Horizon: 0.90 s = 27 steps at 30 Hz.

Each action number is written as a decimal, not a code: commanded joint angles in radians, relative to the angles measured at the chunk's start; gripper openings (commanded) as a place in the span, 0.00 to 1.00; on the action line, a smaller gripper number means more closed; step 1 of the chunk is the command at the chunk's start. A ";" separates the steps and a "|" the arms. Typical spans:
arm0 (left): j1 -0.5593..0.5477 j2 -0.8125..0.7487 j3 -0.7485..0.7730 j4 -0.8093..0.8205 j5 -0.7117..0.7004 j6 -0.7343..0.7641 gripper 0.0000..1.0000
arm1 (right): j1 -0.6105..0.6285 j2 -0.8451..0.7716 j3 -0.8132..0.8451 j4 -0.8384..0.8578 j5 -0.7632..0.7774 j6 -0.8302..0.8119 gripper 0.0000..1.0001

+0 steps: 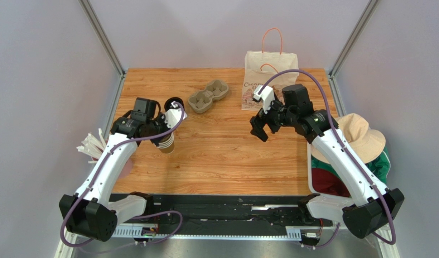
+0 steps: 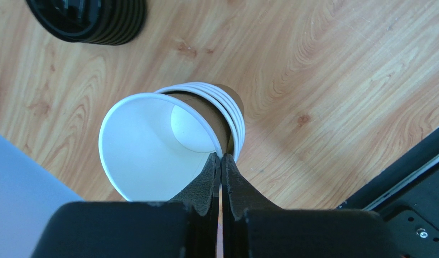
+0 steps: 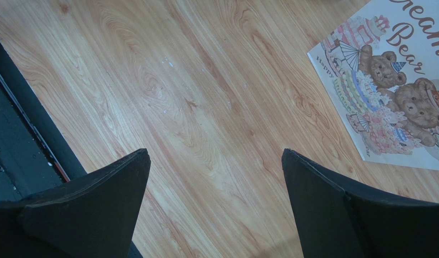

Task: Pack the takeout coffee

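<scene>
No takeout coffee with a lid shows in any view. A stack of lidless brown paper cups (image 2: pixel 233 115) with white insides stands on the wooden table (image 1: pixel 227 161). Its top cup (image 2: pixel 146 145) sits tilted and partly out of the stack. My left gripper (image 2: pixel 221 157) is shut on that cup's rim wall, one finger inside and one outside. From above, the stack (image 1: pixel 167 144) lies under the left wrist. My right gripper (image 3: pixel 216 153) hangs open over bare wood, holding nothing, and appears mid-table (image 1: pixel 262 128) in front of the paper bag (image 1: pixel 270 75).
A stack of black lids (image 2: pixel 90 21) sits beyond the cups, also seen from above as lids (image 1: pixel 175 102). A pulp cup carrier (image 1: pixel 208 97) lies at the back centre. White wrapped sticks (image 1: pixel 91 144) and a tan hat (image 1: pixel 361 134) lie off the table's sides.
</scene>
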 commanded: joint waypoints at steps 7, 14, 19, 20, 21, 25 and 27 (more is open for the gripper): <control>-0.005 -0.061 0.112 0.027 0.004 -0.052 0.00 | 0.007 -0.028 -0.004 0.056 0.020 -0.014 0.99; -0.013 -0.080 0.237 -0.035 0.025 -0.047 0.00 | 0.007 -0.040 0.008 0.073 0.047 0.015 0.99; -0.043 -0.084 0.341 -0.087 0.022 -0.046 0.00 | 0.005 -0.052 0.016 0.082 0.073 0.030 0.99; -0.066 -0.082 0.355 -0.091 0.024 -0.047 0.00 | 0.005 -0.059 0.020 0.085 0.092 0.032 0.99; -0.081 -0.079 0.376 -0.099 0.025 -0.047 0.00 | 0.002 -0.062 0.023 0.086 0.109 0.036 0.99; -0.207 -0.048 0.407 -0.104 -0.027 -0.064 0.00 | -0.005 -0.071 0.046 0.123 0.256 0.058 0.99; -0.281 -0.009 0.425 -0.102 -0.035 -0.067 0.00 | -0.033 -0.077 0.059 0.134 0.313 0.072 0.99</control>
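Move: From the left hand, already pinching the top cup's rim, the cup stack's middle is about 3 cm ahead, 2 cm left and 10 cm below. The cup carrier, a likely place for the cup, lies some 22 cm ahead, 13 cm right and 15 cm below; the black lids are 15 cm ahead, 1 cm right and 14 cm below. For the open right hand the carrier is about 20 cm ahead, 18 cm left and 22 cm below. Lifting the pinched cup up out of the stack, the left hand rises about 15 cm, slowly at first and then faster, while its fingers tip some 20 degrees outward and up. Near the top it veers about 5 cm right, still shut on the rim. The empty right hand, kept wide open, begins easing right, forward and slightly up. ##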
